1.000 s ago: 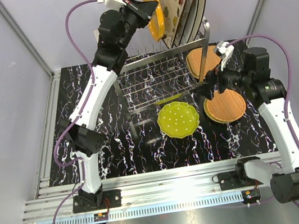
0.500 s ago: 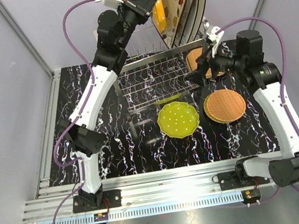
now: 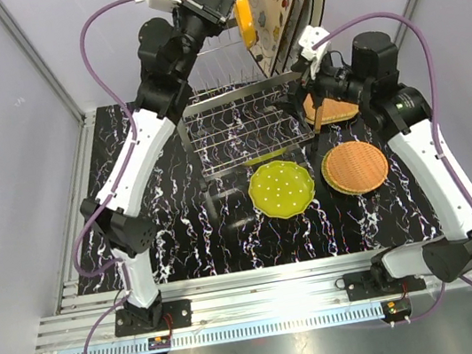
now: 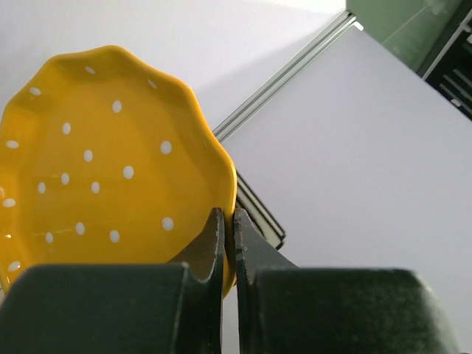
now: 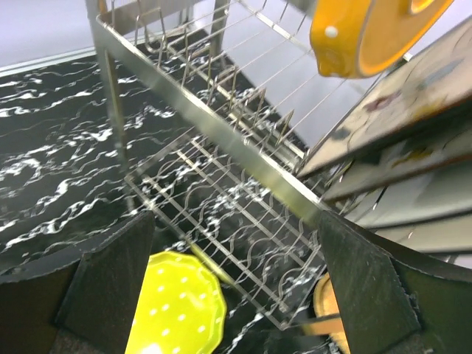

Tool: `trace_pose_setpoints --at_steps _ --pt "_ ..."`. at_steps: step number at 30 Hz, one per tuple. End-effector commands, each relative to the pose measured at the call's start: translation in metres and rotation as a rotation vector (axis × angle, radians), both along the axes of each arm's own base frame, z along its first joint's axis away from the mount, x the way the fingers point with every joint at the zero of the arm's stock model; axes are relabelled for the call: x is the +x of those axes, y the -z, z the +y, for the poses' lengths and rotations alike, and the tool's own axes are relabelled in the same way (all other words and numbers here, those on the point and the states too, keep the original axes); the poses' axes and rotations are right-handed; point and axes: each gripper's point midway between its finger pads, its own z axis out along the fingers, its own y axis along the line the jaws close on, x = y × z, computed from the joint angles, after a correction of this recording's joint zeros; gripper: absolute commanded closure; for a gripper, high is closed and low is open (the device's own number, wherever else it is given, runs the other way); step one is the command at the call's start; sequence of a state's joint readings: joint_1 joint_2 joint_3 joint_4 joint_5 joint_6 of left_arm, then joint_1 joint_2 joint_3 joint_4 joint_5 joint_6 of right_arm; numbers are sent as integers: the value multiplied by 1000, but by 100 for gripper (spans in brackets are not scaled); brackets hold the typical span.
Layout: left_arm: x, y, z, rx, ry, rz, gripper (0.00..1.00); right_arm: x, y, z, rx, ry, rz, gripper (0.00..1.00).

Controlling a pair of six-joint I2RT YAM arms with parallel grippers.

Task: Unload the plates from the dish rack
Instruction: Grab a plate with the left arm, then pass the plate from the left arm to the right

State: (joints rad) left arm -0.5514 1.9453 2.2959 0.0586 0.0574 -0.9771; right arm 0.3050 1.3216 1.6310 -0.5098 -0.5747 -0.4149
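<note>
My left gripper (image 3: 229,0) (image 4: 228,217) is shut on the rim of a scalloped orange plate (image 3: 239,1) (image 4: 96,162) with white dots, held upright high above the dish rack (image 3: 246,126) (image 5: 221,140). Large square cream plates (image 3: 279,4) (image 5: 405,110) with flowers stand in the rack's upper tier, just right of the orange one. A yellow-green plate (image 3: 281,188) (image 5: 173,310) and a tan woven plate (image 3: 355,167) lie on the table. My right gripper (image 3: 306,98) (image 5: 236,273) hangs open and empty at the rack's right end, above another tan plate (image 3: 333,109) (image 5: 328,302).
The steel rack's upright prongs and top rail (image 5: 243,151) lie directly before my right gripper. The black marbled table (image 3: 182,230) is walled by white panels on the left, back and right. Purple cables loop off both arms.
My left arm has lifted the orange plate higher, away from the rack's prongs. My right arm has risen from the tan plate on the table and swung left toward the rack, still open.
</note>
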Motion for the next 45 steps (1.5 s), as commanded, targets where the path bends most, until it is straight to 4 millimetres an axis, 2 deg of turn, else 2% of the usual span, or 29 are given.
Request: trace_pose_setpoints --at_steps 1,7,9,10,12,13,14,19,20,24,26,30,33,37,40,41,43,44,45 --pt "-90 -131 62 -247 -17 -343 100 12 -38 3 -4 54 -156 0" --pt "-96 -131 71 -264 -33 -333 100 20 -52 20 -4 90 -243 0" --pt "-99 -130 73 -268 -32 -333 100 24 -63 25 15 120 -288 1" --pt "-101 -131 73 -270 -30 -334 100 29 -63 28 11 137 -299 2" --pt "-101 -129 74 -270 -30 -330 100 37 -75 30 30 188 -353 2" --pt "-101 -132 80 -283 -52 -330 100 39 -75 39 28 184 -369 2" --pt "-100 -131 79 -286 -55 -325 100 42 -83 41 45 198 -403 2" --pt "-102 -129 83 -301 -59 -310 100 60 -90 55 79 255 -452 2" --pt "-101 -127 85 -304 -63 -303 100 58 -101 61 112 261 -488 2" --pt "-104 -128 87 -313 -63 -304 100 76 -104 61 135 384 -534 1" --pt "-104 -128 88 -317 -67 -302 100 79 -111 61 154 421 -558 0" --pt "-104 -127 89 -333 -66 -296 100 84 -111 70 152 422 -593 1" --pt "-103 -126 91 -348 -67 -286 100 98 -103 77 111 462 -630 2" --pt "-103 -123 92 -359 -71 -272 100 107 -111 75 121 523 -674 7" --pt "-103 -121 94 -365 -75 -265 100 110 -112 77 117 524 -703 14" --pt "-104 -122 95 -369 -76 -266 100 111 -113 79 116 525 -709 24" --pt "-102 -120 97 -377 -83 -259 100 113 -115 78 113 539 -719 35" --pt "-103 -120 98 -379 -86 -261 100 114 -120 75 119 555 -722 44" --pt "-104 -120 99 -386 -84 -257 100 117 -116 77 112 557 -719 50"
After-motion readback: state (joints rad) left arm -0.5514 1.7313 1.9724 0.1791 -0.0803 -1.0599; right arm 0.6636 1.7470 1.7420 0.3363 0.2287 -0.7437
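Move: The left hand still grips the yellow plate, its middle about 6 cm ahead, 4 cm right, level. From the open right hand that middle is roughly 17 cm ahead, 6 cm left and 14 cm up. The flowered plate stands about 16 cm ahead, 1 cm left and 7 cm above the right hand; the rack's front rail crosses about 7 cm ahead of it, 4 cm left and 7 cm below. Right hand reaches some 15 cm forward-left and up, partly closing around the yellow plate the left hand draws left. ##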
